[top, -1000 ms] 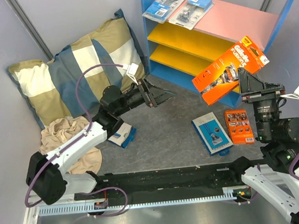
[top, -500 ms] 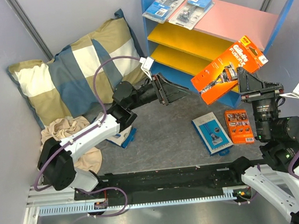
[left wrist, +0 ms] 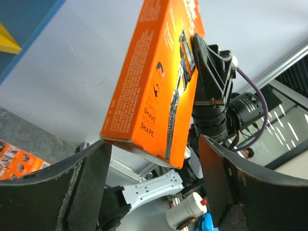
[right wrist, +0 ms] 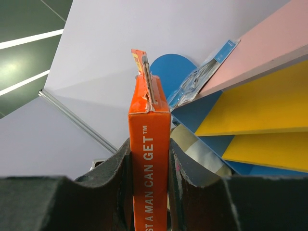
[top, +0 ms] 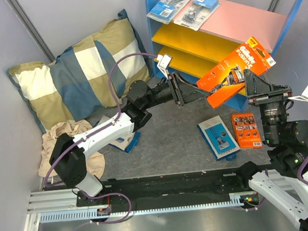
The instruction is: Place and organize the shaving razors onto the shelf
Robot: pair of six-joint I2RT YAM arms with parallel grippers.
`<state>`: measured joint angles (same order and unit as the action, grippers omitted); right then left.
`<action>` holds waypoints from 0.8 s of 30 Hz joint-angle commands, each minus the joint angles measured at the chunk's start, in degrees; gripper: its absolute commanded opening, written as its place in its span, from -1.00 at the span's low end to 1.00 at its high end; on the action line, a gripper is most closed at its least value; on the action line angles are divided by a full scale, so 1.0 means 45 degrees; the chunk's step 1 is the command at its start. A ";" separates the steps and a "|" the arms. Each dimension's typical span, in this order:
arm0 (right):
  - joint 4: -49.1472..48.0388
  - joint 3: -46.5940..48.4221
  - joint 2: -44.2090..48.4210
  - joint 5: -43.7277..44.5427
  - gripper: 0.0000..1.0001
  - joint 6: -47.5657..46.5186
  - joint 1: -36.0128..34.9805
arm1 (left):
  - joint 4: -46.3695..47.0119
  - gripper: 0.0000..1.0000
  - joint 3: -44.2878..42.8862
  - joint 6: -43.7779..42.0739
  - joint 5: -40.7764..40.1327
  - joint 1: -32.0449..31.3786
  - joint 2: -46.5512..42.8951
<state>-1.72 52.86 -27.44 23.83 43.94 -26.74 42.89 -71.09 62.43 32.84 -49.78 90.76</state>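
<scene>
My right gripper (top: 255,81) is shut on a large orange razor box (top: 236,69), holding it tilted in the air in front of the shelf (top: 243,22). In the right wrist view the box (right wrist: 149,163) stands edge-on, pinched between both pads. My left gripper (top: 198,95) is open at the box's lower left end. In the left wrist view that end (left wrist: 154,82) hangs just above the gap, touching neither finger (left wrist: 89,178). Two blister packs (top: 166,6) (top: 197,10) lie on the pink top board. A blue-white box (top: 218,137) and a small orange pack (top: 246,129) lie on the table. Another pack (top: 127,142) lies partly under the left arm.
A checked pillow (top: 79,73) leans in the back left corner with a beige cloth (top: 64,145) in front of it. Grey walls close in both sides. The shelf's two yellow boards (top: 202,44) stand just behind the raised box. A black rail (top: 166,188) runs along the near edge.
My left arm has stretched to the right, from near the pillow up to the orange box's lower end. The right arm and the box have barely moved.
</scene>
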 commanded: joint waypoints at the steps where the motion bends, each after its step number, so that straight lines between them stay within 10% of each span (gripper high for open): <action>1: -0.0693 -0.0047 0.0141 -0.0160 -0.95 0.0410 0.0005 | 0.0897 0.48 -0.0647 0.0501 0.0475 -0.0285 0.0299; 5: -0.0693 -0.0145 0.0219 -0.0082 -0.88 0.0566 0.0005 | 0.1229 0.36 -0.0706 0.0598 0.0573 -0.0364 0.0378; 14: -0.0635 -0.0204 0.0297 -0.0043 -0.60 0.0567 0.0005 | 0.1523 -0.74 -0.0628 0.0657 0.0515 -0.0383 0.0261; 24: 0.0048 -0.0049 0.0512 0.0445 0.60 0.0392 0.0005 | 0.1425 -0.96 -0.0823 0.0813 0.0047 0.0084 0.0066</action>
<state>-2.66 51.99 -26.11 24.25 46.59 -26.74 46.39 -71.83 67.02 33.56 -50.78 92.33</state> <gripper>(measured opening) 0.700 0.328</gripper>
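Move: The orange razor box is already pinched in the right hand, slanting down to the left. Its middle lies about 9 cm right of the left hand, 2 cm ahead and 5 cm higher; from the right hand it is about 3 cm left, 2 cm ahead and 2 cm lower. The right razor pack on the pink shelf top is some 26 cm ahead of the left hand, 2 cm to its left and roughly 3 cm lower. The blue-white box lies about 4 cm back, 8 cm right and 40 cm below that hand. The orange razor box is handed over in the air: around its lower left end the left hand, easing barely 1 cm back and slightly right, closes its wide-open fingers and pinches it. The right hand keeps its place and its grip until the left fingers are shut, then opens them about a third of their range and frees the other end. ##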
